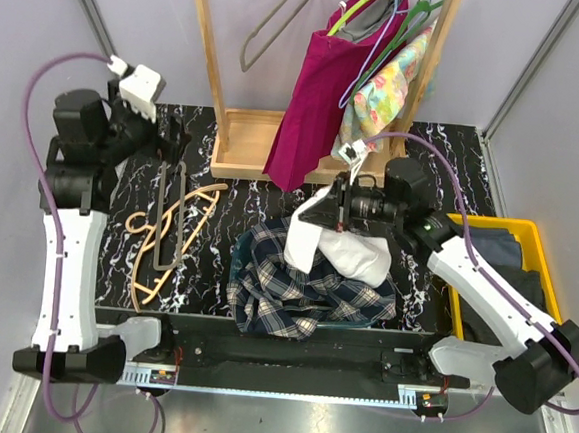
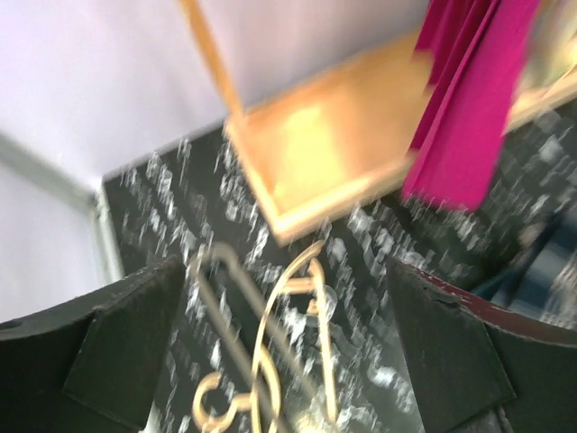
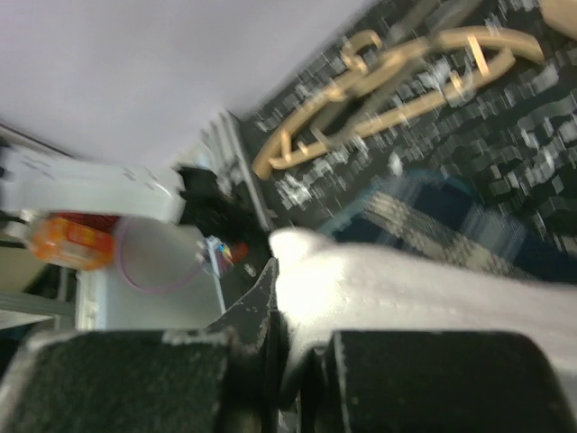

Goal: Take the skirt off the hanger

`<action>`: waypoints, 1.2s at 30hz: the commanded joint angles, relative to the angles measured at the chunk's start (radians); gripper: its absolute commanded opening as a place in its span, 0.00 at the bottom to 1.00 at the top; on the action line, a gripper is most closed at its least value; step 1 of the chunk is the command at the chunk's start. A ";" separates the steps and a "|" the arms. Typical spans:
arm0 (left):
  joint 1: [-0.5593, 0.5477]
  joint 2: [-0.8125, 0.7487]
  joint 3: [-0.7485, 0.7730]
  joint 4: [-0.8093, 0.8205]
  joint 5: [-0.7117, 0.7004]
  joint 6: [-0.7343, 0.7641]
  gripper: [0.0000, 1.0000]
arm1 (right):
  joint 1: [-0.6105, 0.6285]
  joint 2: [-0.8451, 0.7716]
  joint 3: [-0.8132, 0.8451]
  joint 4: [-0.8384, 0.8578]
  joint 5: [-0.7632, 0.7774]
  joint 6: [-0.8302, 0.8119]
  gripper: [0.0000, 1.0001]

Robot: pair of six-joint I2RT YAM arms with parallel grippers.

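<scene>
A white skirt [image 1: 332, 245] hangs from my right gripper [image 1: 333, 202], which is shut on its upper edge, with the rest draped onto a plaid pile. In the right wrist view the white cloth [image 3: 406, 289] is pinched between the jaws of the right gripper [image 3: 302, 370]. A wooden hanger [image 1: 183, 230] and a thin grey hanger [image 1: 161, 216] lie bare on the black marbled table at the left. My left gripper [image 1: 170, 142] hovers above them, open and holding nothing. The left wrist view shows the wooden hanger [image 2: 270, 343] between the spread fingers [image 2: 108, 361].
A plaid garment pile [image 1: 304, 288] lies at the table's front centre. A wooden rack base [image 1: 245, 143] stands at the back with a magenta garment [image 1: 314, 98] and a floral one [image 1: 385, 84] hanging. A yellow bin [image 1: 543, 247] of dark clothes sits at right.
</scene>
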 commanded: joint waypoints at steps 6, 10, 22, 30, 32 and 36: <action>-0.225 0.259 0.454 0.181 0.116 -0.233 0.98 | 0.024 0.166 -0.219 -0.436 0.256 -0.171 0.58; -0.369 0.451 0.750 0.184 0.089 -0.207 0.98 | 0.043 0.140 -0.172 -0.472 0.366 -0.164 0.99; -0.587 0.719 0.861 0.762 -0.180 -0.043 0.99 | 0.043 -0.441 -0.145 -0.321 0.601 -0.057 1.00; -0.610 1.003 1.071 0.883 -0.249 0.057 0.99 | 0.044 -0.689 -0.188 -0.350 0.716 0.089 1.00; -0.610 1.028 1.071 0.911 -0.263 0.087 0.99 | 0.044 -0.722 -0.172 -0.387 0.746 0.090 1.00; -0.610 1.051 1.061 0.919 -0.262 0.110 0.99 | 0.044 -0.755 -0.139 -0.439 0.793 0.084 1.00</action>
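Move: The right hand holds the white skirt; the plaid skirt in the basin lies about 28 cm below it, 4 cm back and 5 cm right, with the rack's base 19 cm ahead and 30 cm below. For the empty left hand, the magenta skirt's lime hanger is roughly 28 cm ahead, 34 cm right and 16 cm up; the floral skirt hangs about 8 cm right of that hanger and 13 cm lower. Right sinks 23 cm, releases white skirt, rises clear; left swings 30 cm right, up, forward towards lime hanger. ##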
